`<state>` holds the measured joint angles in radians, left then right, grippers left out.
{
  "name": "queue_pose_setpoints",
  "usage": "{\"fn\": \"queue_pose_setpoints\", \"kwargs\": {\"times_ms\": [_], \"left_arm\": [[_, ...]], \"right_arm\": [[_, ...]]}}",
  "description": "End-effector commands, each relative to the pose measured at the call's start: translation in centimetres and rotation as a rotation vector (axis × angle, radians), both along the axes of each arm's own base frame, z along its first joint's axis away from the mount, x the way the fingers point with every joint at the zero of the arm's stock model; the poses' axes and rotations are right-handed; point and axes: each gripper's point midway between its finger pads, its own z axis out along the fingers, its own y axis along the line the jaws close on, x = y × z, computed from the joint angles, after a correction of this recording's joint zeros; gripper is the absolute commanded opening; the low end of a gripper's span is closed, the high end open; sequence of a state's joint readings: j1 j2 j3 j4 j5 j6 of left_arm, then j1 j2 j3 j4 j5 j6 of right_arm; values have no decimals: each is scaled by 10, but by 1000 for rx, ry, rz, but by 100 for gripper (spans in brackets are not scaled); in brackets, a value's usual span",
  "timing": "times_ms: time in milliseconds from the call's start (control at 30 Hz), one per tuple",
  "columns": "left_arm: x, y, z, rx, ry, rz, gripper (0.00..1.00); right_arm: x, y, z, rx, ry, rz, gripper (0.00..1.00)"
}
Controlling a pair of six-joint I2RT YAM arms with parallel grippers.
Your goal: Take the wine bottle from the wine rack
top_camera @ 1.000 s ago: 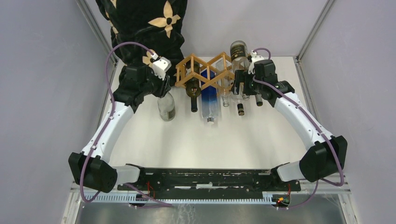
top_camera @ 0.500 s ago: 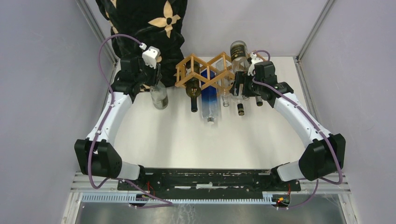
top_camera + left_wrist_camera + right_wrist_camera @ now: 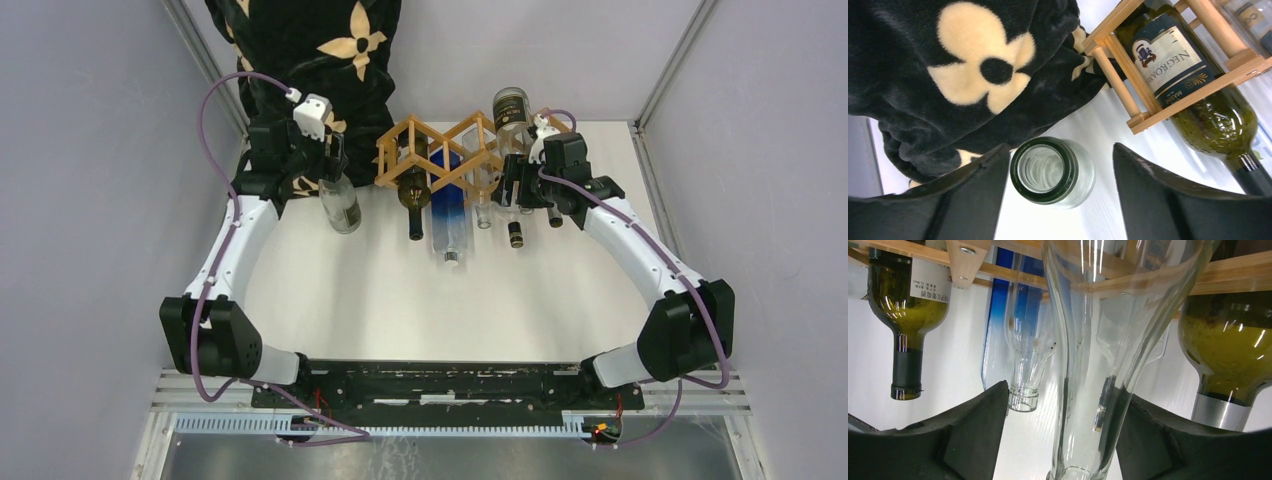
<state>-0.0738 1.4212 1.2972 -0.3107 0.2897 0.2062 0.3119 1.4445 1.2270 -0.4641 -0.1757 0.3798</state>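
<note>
The wine rack (image 3: 440, 150), a tan wooden lattice, stands at the back centre with several bottles lying in its cells. My right gripper (image 3: 515, 187) is at its right end. There its jaws straddle the neck of a clear wine bottle (image 3: 1088, 415) that sticks out of the rack (image 3: 1233, 275). The right finger (image 3: 1168, 440) touches the glass and the left finger stands apart from it. To the left of the rack, a clear bottle (image 3: 340, 205) stands upright on the table. My left gripper (image 3: 333, 165) hovers over its mouth (image 3: 1045, 170), open, both fingers off the glass.
A black blanket with tan flowers (image 3: 310, 50) is heaped at the back left, against the upright bottle. A dark green bottle (image 3: 413, 195), a blue bottle (image 3: 450, 215) and an olive bottle (image 3: 1228, 355) lie in the rack.
My left arm has carried the clear bottle back and left, stood it by the blanket and opened its jaws off it. My right gripper's jaws have narrowed around the clear neck.
</note>
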Motion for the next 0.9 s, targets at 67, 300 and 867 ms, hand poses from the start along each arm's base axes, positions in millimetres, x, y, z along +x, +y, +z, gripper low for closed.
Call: {"fn": "queue_pose_setpoints", "kwargs": {"times_ms": [67, 300, 867], "left_arm": [[-6, 1, 39, -19, -84, -5, 94], [-22, 1, 63, -6, -104, -24, 100], [-83, -12, 109, 55, -147, -190, 100]], "right_arm": [[11, 2, 9, 54, -38, -9, 73], [17, 2, 14, 123, -34, 4, 62], [5, 19, 97, 310, -201, 82, 0]]}}
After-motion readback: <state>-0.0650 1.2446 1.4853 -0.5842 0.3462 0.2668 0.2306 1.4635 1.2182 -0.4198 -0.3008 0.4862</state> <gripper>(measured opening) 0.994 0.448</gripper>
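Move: The clear bottle on top of the rack lies neck towards the robot: its middle is about 8 cm ahead of the right hand, 1 cm left and about level, its neck already between the open fingers. In the tier some 13 cm lower, a silver-necked green bottle lies 9 cm ahead and 8 cm right, a capped clear bottle straight ahead by 6 cm. The left hand is at the standing bottle's neck, its middle straight below by 12 cm; the label-fronted green bottle lies 7 cm ahead, 15 cm right, 20 cm down. The right hand edges about 1 cm forward and 1 cm right onto the neck of the clear bottle on top of the rack, closes from wide to about half open until the fingers pinch the glass, then keeps that grip while rolling some 10 degrees, left side rising. Meanwhile the left hand spreads its fingers fully around the standing bottle's neck, then backs off and climbs away, about 6 cm back and 10 cm up, fingers staying wide. ##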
